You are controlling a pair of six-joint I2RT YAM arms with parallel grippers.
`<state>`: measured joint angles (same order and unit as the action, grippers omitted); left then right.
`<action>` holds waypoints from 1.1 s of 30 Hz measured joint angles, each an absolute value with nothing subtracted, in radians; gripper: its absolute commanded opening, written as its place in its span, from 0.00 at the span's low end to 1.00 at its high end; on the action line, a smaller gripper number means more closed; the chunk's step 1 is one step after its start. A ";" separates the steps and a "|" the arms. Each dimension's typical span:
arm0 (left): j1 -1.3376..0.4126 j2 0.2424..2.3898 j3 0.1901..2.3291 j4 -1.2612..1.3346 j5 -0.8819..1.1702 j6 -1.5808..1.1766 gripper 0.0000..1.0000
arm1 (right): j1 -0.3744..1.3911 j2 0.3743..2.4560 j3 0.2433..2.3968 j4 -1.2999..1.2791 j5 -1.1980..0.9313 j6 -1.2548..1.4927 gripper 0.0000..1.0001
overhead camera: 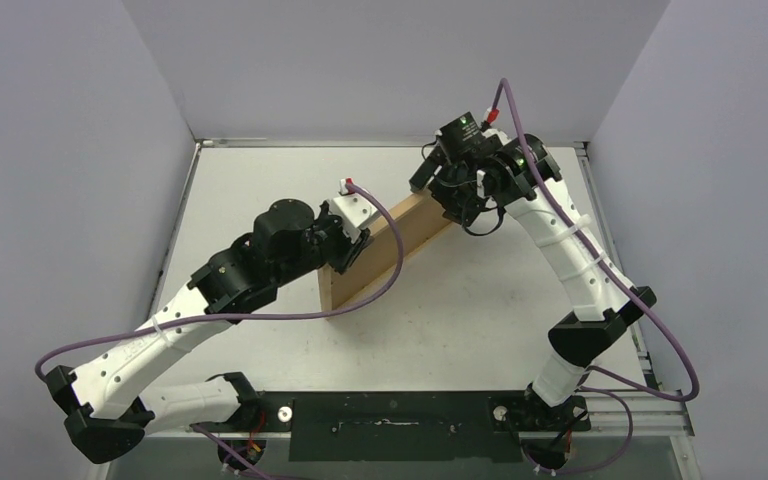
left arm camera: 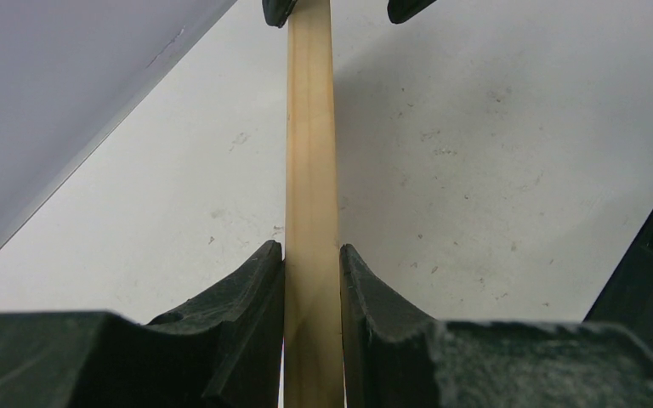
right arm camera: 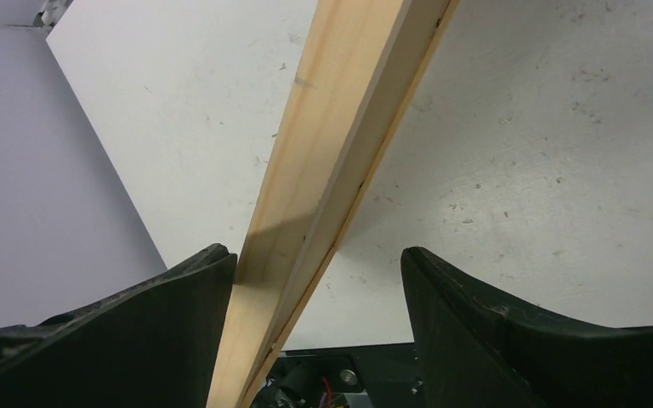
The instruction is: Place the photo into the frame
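Note:
The frame [overhead camera: 390, 250] is held up in the air above the table, running diagonally from near the middle to the far right. Its brown back faces the camera in the top view. My left gripper [overhead camera: 345, 255] is shut on the frame's near end; in the left wrist view both pads press the pale wood edge [left arm camera: 310, 170]. My right gripper [overhead camera: 440, 195] is open and straddles the far end. In the right wrist view its left finger [right arm camera: 195, 289] touches the wood strip [right arm camera: 332, 153], and the right finger [right arm camera: 442, 289] stands well apart. The photo is not in view.
Grey walls [overhead camera: 80, 150] close in the white table [overhead camera: 480, 310] on the left, back and right. A metal rail [overhead camera: 650, 370] runs along the right edge. Purple cables [overhead camera: 380, 290] loop from both arms, one hanging across the frame's near end.

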<state>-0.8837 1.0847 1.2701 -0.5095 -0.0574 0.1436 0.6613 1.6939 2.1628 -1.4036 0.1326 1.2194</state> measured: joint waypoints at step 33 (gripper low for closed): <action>-0.909 1.061 1.222 -0.429 -0.035 -0.004 0.66 | 0.429 1.624 1.879 -1.074 -0.102 1.053 0.00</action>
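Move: The far end of the frame's upper rail lies between the right hand's open fingers, about 2 cm left of the finger midpoint, level fore and aft and 1 cm lower. The frame hangs on edge. Its near upper corner is roughly 14 cm back and 16 cm left of the right hand. The left hand still grips the rail near that corner; from it the far end is some 12 cm ahead and 13 cm right, at about its height. Right hand dips, pinches the upper rail, then carries the frame about 5 cm forward-right as left opens, releasing. ##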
